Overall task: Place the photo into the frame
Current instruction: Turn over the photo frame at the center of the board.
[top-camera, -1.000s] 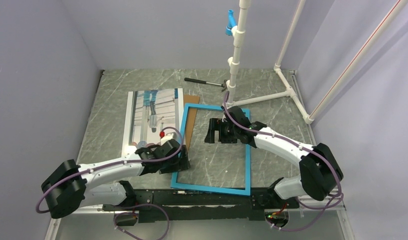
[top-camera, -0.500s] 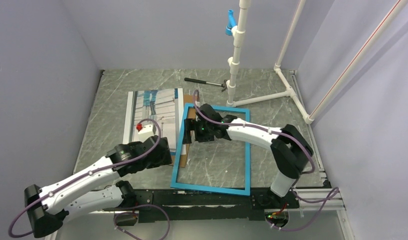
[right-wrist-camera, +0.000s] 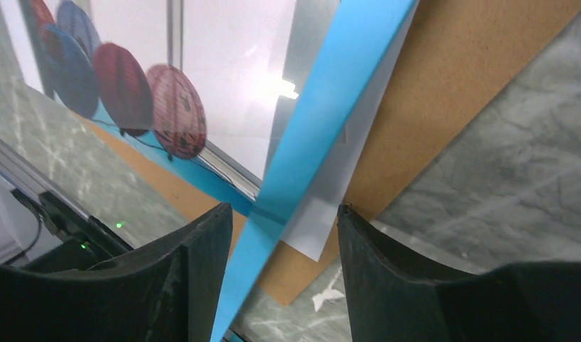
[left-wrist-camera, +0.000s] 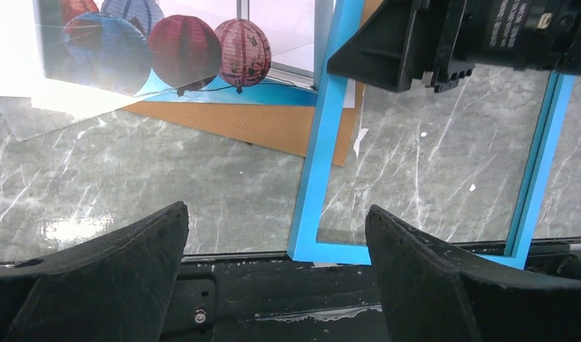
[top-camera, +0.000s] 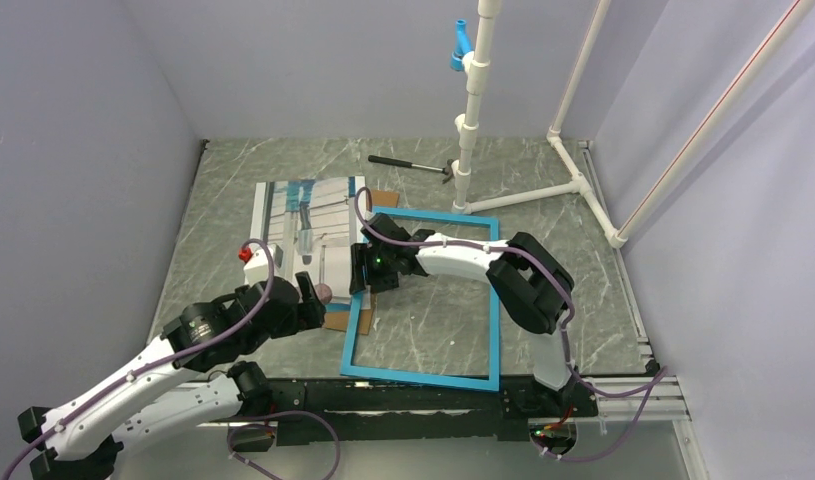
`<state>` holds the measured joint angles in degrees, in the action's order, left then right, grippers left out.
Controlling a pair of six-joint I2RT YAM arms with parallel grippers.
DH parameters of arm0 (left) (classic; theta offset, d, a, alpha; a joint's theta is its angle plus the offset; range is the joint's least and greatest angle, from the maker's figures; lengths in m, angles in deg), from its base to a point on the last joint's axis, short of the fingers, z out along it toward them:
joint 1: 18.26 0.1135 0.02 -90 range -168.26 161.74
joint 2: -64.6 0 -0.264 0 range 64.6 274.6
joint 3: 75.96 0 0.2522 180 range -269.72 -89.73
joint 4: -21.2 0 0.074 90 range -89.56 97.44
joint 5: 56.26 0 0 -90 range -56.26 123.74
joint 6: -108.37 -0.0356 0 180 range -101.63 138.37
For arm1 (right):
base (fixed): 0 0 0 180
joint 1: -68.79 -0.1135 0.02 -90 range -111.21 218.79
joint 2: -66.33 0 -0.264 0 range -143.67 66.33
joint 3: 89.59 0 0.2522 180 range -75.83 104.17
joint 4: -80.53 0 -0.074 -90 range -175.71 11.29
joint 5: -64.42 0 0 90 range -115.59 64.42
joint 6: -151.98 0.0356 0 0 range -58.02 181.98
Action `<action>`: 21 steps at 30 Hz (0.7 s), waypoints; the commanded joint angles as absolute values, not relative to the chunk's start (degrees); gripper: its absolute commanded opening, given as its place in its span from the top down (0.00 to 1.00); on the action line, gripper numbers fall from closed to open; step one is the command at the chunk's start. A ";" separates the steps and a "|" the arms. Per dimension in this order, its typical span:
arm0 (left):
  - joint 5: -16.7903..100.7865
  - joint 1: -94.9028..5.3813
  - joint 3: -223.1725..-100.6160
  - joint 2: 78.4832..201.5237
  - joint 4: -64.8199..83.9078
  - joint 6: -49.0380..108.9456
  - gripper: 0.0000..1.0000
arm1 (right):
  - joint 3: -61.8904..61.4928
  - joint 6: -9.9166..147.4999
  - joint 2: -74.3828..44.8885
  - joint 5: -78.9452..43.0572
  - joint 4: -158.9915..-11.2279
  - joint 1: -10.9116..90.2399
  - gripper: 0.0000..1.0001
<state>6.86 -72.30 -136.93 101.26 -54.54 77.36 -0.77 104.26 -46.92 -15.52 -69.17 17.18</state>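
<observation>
The turquoise frame (top-camera: 495,300) lies flat on the marble table, and the photo (top-camera: 303,232) lies face up just left of it. The photo's white right edge tucks under the frame's left rail (right-wrist-camera: 330,107). My right gripper (top-camera: 363,272) reaches across the frame and straddles that rail (left-wrist-camera: 319,142). Its jaws (right-wrist-camera: 284,210) are partly drawn in and still apart, with a gap on the right side of the rail. My left gripper (top-camera: 318,293) hovers wide open (left-wrist-camera: 275,210) near the frame's near left corner, holding nothing.
A brown backing board (top-camera: 383,200) lies under the photo and the frame's left rail (left-wrist-camera: 259,125). A black hammer (top-camera: 408,165) and a white pipe stand (top-camera: 473,110) are at the back. A black mounting rail (top-camera: 413,392) runs along the near edge.
My right gripper has swept left across the frame to its left rail and its jaws have narrowed. My left arm has pulled back left, away from that rail, staying open.
</observation>
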 commanded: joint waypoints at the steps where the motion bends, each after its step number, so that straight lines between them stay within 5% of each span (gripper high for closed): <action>1: 7.13 -72.14 -135.27 100.55 -54.77 77.43 0.03 | 1.03 107.66 -48.79 -12.56 -73.12 16.65 0.44; 11: 8.75 -72.21 -133.40 101.65 -53.36 77.86 0.03 | 2.59 110.60 -51.70 -9.35 -76.45 16.43 0.57; 21: 10.94 -72.16 -132.35 101.23 -50.75 77.03 0.02 | 3.10 109.05 -48.50 -8.19 -76.89 16.34 1.00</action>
<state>9.38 -72.30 -133.03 102.22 -53.09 77.60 1.38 111.30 -51.53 -8.53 -74.20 16.83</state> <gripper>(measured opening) 0.971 0.085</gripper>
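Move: The photo frame's left bar already runs between the right gripper's open fingers, about 1 cm left of the hand point, level fore-and-aft and roughly 1 cm below it. Under and beyond the bar, 2 cm below the hand, lie the photo, its middle some 10 cm left and 6 cm ahead, and the brown board, about 6 cm left and 2 cm ahead. From the left gripper that bar grip spot is around 10 cm ahead, 8 cm right and 14 cm below. Bring the right gripper left about 3 cm across the photo's edge, keeping it low, and swing the fingers some 10 degrees outward and back. Close them from a bit over half open until they pinch the frame's left bar, the grip effort rising at the end. Meanwhile lower the empty left gripper 2.5 cm, wide open. ##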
